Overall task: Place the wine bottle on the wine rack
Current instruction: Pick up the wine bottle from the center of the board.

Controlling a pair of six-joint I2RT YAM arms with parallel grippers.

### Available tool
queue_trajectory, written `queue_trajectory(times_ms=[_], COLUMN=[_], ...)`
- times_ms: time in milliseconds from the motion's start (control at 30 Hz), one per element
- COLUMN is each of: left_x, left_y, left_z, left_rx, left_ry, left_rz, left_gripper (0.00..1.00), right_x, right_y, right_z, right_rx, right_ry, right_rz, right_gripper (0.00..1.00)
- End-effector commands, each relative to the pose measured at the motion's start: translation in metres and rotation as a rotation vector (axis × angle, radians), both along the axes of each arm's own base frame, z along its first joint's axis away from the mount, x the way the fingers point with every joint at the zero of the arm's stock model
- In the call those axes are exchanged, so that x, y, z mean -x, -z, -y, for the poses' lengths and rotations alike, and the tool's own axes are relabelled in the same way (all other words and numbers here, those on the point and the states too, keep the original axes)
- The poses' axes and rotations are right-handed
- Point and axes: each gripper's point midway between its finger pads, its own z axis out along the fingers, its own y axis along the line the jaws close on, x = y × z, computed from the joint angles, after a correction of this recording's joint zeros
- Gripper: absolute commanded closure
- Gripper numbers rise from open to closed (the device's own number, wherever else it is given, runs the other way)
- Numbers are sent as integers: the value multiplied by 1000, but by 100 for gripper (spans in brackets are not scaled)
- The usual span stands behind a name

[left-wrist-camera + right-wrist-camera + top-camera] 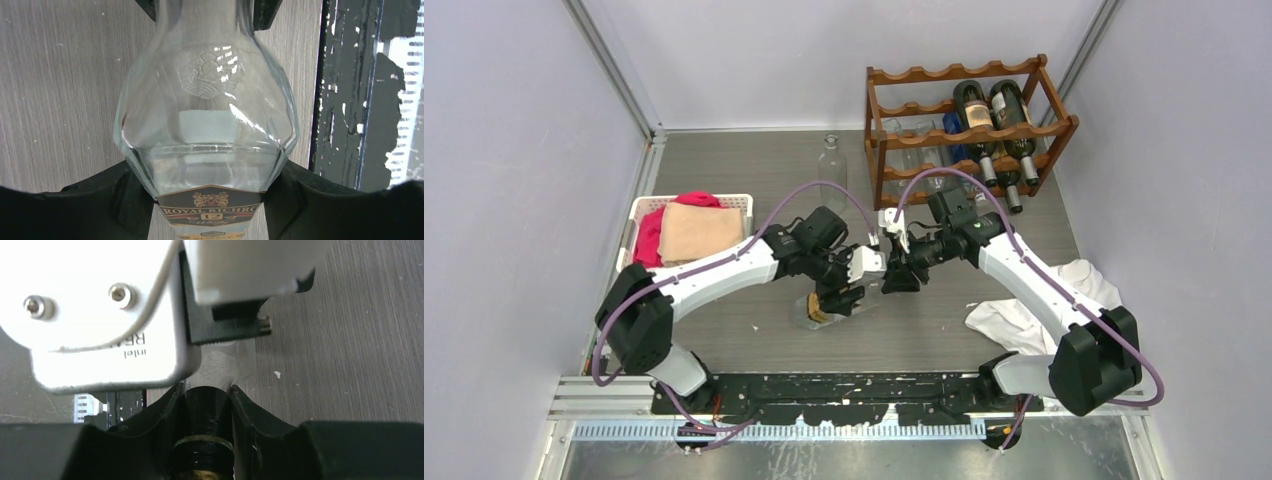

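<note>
The wine bottle (814, 309) is clear glass with a dark "Royal" label and a black cap, and hangs tilted, neck end higher, just above the table's middle. In the left wrist view its faceted body (207, 115) fills the frame, with my left gripper (207, 200) shut on the labelled lower part. My right gripper (205, 407) is shut on the black capped neck (204, 415) from the other end. Both grippers meet over the table, left (844, 297) and right (892, 272). The reddish-brown wine rack (954, 71) stands at the back right, apart from both arms.
Three dark bottles (984, 115) lie in the rack, with clear ones beside them. A clear empty bottle (831, 170) stands left of the rack. A white basket (636, 212) of folded cloths sits at the left. A white cloth (1034, 310) lies at the right.
</note>
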Motion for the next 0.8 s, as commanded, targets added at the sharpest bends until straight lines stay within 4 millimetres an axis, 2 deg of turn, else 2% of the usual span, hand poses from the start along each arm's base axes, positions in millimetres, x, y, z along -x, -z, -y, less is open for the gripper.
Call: queue_trajectory(times_ms=[0, 67, 100, 300, 500, 633, 767], left_x=[-13, -14, -11, -3, 7, 4, 1], left_y=[-44, -48, -48, -56, -50, -34, -19], left_z=[20, 21, 19, -2, -20, -30, -33], left_rx=[223, 292, 314, 453, 623, 600, 573], left_ry=[-8, -9, -7, -59, -177, -223, -239], left_rz=[166, 220, 240, 375, 414, 441, 444], left_gripper=[37, 20, 16, 2, 0, 0, 1], right_x=[9, 8, 8, 6, 7, 10, 10], right_y=[-29, -29, -29, -28, -29, -31, -23], right_z=[-4, -4, -3, 2, 15, 24, 27], right_rx=[-53, -49, -48, -35, -48, -79, -60], right_ry=[-56, -51, -49, -49, -74, -92, -104], right_rz=[39, 44, 47, 71, 93, 78, 75], right_gripper=[99, 99, 99, 99, 99, 99, 99])
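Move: The left fingers still hold the whisky-labelled wine bottle by its body, its middle only about 1 cm back and 1 cm to the left of them, while the right fingers already grip the capped neck; from the right hand the bottle's middle lies some 10 cm left, 4 cm back and 3 cm lower. The rack's middle stands roughly 28 cm ahead of the right hand and 16 cm to its right, and the clear bottle about 23 cm ahead and 13 cm to its left. The left fingers open wide and let go of the bottle's body; that hand draws about 4 cm left and 2 cm back towards the base end, rising a couple of centimetres before dipping about 3 cm, while its wrist swings some 30 degrees so the fingers point more levelly to the right. The right hand keeps its grip on the neck and, mostly in the second half, carries the bottle about 3.5 cm right, away from the left hand, at the same height and with hardly any turn. ##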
